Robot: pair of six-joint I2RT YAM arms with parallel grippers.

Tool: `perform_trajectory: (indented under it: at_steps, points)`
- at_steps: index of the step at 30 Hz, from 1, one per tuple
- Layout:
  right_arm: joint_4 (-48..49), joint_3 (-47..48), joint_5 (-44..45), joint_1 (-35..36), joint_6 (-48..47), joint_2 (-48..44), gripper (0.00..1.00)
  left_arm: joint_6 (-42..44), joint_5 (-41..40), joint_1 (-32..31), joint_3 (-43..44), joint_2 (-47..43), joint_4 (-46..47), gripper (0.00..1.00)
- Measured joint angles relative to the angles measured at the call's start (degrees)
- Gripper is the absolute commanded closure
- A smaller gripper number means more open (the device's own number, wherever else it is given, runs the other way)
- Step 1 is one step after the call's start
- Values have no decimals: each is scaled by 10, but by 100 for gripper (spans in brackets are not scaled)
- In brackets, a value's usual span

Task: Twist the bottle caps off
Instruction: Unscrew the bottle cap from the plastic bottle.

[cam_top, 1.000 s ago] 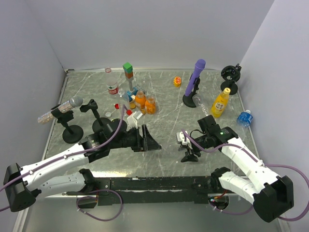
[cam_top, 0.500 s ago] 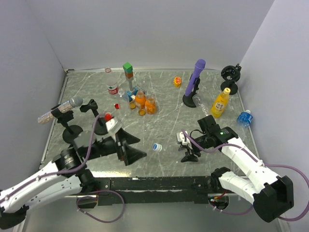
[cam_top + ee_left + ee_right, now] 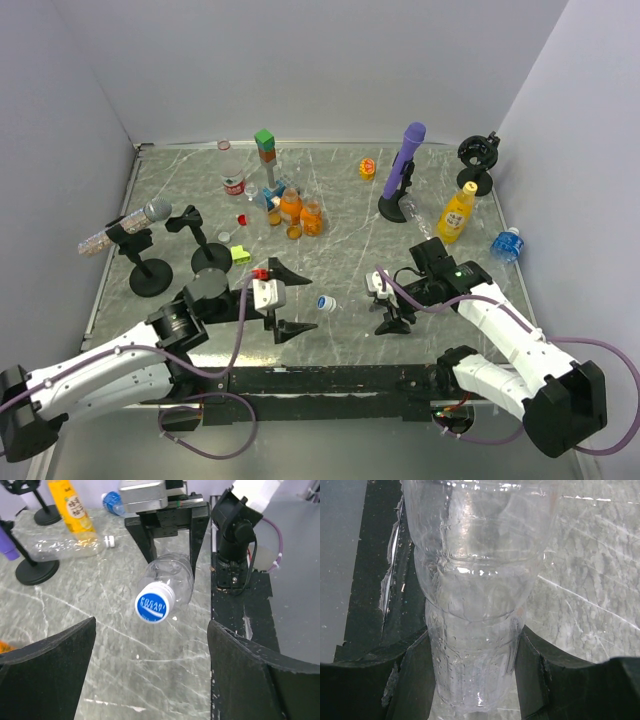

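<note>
A clear bottle [image 3: 172, 577] lies level above the table, its blue cap [image 3: 155, 601] screwed on and facing my left gripper. My right gripper [image 3: 475, 680] is shut on the bottle [image 3: 475, 605] round its lower body. In the top view the blue cap [image 3: 325, 303] sits between the two arms, with the right gripper [image 3: 388, 303] just right of it. My left gripper [image 3: 308, 303] is open, and its fingertips [image 3: 75, 645] stand either side of the cap, just short of it. Nothing is between the left gripper [image 3: 151, 635] jaws.
A yellow juice bottle [image 3: 456, 213], a squat blue-labelled bottle [image 3: 506, 244] and a purple microphone [image 3: 405, 165] stand at the right. Orange bottles [image 3: 300, 212], a block stack [image 3: 265, 150] and loose caps [image 3: 241, 219] sit behind. Black stands [image 3: 150, 272] are at the left.
My left gripper has opened, let go of the blue cap, drawn back a little and rolled its wrist. The cap stays on the bottle. The right arm has not moved.
</note>
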Motion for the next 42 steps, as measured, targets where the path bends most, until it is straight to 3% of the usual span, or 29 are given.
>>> perform_trajectory:
  at_steps: [16,26,35,42]
  points:
    - [0,0,0,-4,-2,11,84,26,98,22,25,103,59,41]
    - [0,0,0,-4,-2,12,84,26,117,29,25,119,64,51]
    - [-2,0,1,-5,-6,13,84,10,122,33,31,130,70,78]
    - [-3,0,-3,-5,-6,13,84,-75,114,35,31,130,80,99]
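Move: The blue-and-white bottle cap faces the left hand's open fingers, about 4 cm to that hand's right, level with it fore and aft, and roughly 1 cm lower. The plastic bottle's middle lies some 11 cm to the left hand's right and 4 cm lower, and the green block lies on the table some 18 cm ahead and 17 cm to the left of that hand. From the right hand, which holds the bottle, the cap is about 10 cm to the left, 1 cm ahead and 5 cm higher. The left hand goes about 3 cm to its right towards the cap, sinking around 1 cm and swinging its fingers some 10 degrees clockwise, while the wide-open fingers close from both sides until they pinch the cap. With the cap gripped, the wrist begins to roll in the unscrewing direction, counter-clockwise as seen from the cap end, by just under 10 degrees, while the right hand stays in place and keeps its hold on the bottle body. ##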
